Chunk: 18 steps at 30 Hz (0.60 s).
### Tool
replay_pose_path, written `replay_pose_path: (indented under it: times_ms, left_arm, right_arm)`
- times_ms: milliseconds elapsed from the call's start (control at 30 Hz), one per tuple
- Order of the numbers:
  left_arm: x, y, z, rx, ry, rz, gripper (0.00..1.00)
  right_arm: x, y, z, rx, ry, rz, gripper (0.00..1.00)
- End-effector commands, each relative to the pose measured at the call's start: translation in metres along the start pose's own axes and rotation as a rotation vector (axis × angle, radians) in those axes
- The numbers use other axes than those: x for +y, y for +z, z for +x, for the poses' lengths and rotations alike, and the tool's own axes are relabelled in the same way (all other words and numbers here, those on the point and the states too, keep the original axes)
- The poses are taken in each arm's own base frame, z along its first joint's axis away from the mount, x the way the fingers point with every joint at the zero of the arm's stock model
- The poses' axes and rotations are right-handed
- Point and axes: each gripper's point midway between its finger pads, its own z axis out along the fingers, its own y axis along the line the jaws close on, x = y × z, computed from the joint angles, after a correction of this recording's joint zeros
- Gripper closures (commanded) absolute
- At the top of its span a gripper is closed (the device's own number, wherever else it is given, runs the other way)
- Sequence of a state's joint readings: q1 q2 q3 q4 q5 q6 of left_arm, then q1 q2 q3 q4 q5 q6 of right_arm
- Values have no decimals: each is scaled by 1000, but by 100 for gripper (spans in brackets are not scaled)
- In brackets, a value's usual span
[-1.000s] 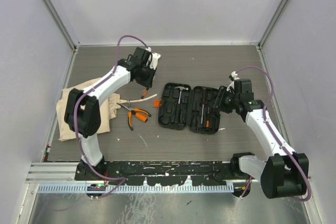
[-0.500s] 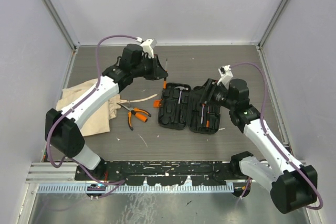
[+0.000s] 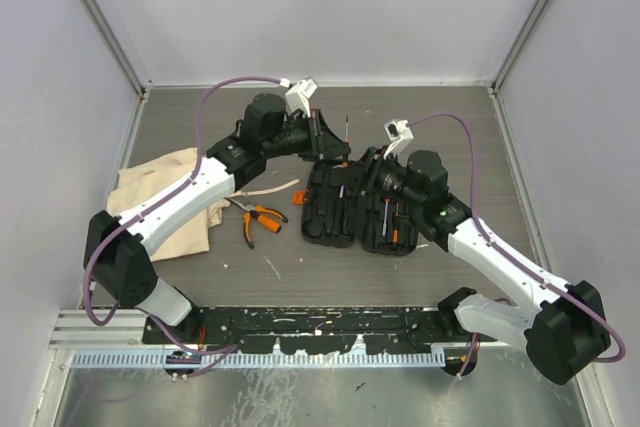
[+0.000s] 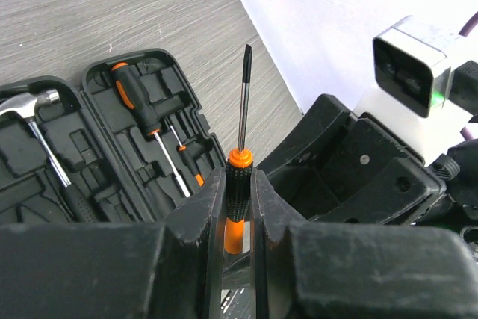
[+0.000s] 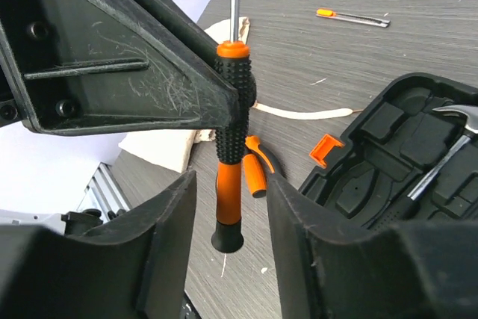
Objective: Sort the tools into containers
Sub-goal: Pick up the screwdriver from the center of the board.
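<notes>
My left gripper (image 4: 239, 184) is shut on the knurled black part of a black-and-orange screwdriver (image 4: 240, 173), held above the back edge of the open black tool case (image 3: 335, 217). My right gripper (image 5: 230, 207) is open, its fingers either side of the screwdriver's (image 5: 231, 132) orange lower handle without touching it. In the case lie a hammer (image 4: 37, 106) and two screwdrivers (image 4: 138, 102). Orange-and-black pliers (image 3: 258, 217) lie on the table left of the case. The beige cloth bag (image 3: 165, 197) is at the far left. A thin orange-tipped driver (image 5: 352, 18) lies on the table.
A thin pale stick (image 3: 270, 188) lies between the bag and the case. The case's orange latches (image 5: 326, 149) stick out on its left side. Both arms meet over the case's back left corner. Grey walls close in the table.
My left arm has swung right from near the bag, carrying the screwdriver to above the case. My right arm has moved left and now brackets the handle with its fingers.
</notes>
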<state>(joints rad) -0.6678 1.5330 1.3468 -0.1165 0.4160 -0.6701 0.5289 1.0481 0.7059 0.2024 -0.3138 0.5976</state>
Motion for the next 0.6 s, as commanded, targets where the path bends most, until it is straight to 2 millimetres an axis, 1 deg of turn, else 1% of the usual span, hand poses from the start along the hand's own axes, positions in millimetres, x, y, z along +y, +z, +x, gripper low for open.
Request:
replay_pose_path:
  times_ms: [0,67,167,233,267,300,367,433,500,567]
  left_arm:
    - [-35,-16,-23,-93,33,105,100]
    - [-37,-18,-24,-100,35,107,100]
    - [-39,-20,-26,-108,40,105,100]
    - [-40,-22,-26,-108,43,106,99]
    - [-40,-23,-26,-109,44,105,95]
    - [-41,-25,-26,-110,47,103,88]
    - [-42,-31,-28,-117,67,93,68]
    - [-43,-39,-32,-127,96,67,54]
    - [-46,-51,-36,-128,140,39,50]
    - [-46,-64,-40,-125,189,-6,48]
  right_arm:
    - [25,6,-31,-85,-58,-61,54]
    - [22,6,-29,-78,-59,-47,59]
    - [19,6,-26,-69,-60,-31,70]
    - [16,5,-27,-72,-62,-16,82]
    - [14,5,-27,-75,-67,-2,86]
    - [10,4,-28,-78,-72,19,90]
    - [2,2,-28,-76,-92,70,93]
    - [-8,0,-33,-96,-124,123,94]
    - [-16,-4,-37,-108,-174,164,95]
    - [-23,-7,-39,-108,-251,196,98]
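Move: My left hand holds the screwdriver upright by its handle, the tool's middle about 3 cm above that grip. The same middle lies some 6 cm above my right hand point, roughly level fore and aft and 1 cm to its left, so the orange lower handle stands between my open right fingers. From the right hand, the open tool case lies about 22 cm below, 5 cm back and 3 cm right; the orange clip is 3 cm back, 10 cm left and equally low. I shut my right fingers on the orange lower end of the handle, easing in barely half a centimetre leftward. Only once they grip do I open my left fingers to about half and draw that hand up, left and a little back, roughly 3 cm clear of the handle. My right hand keeps its pinch and eases forward, right and slightly down, a couple of centimetres, turning slightly clockwise. ##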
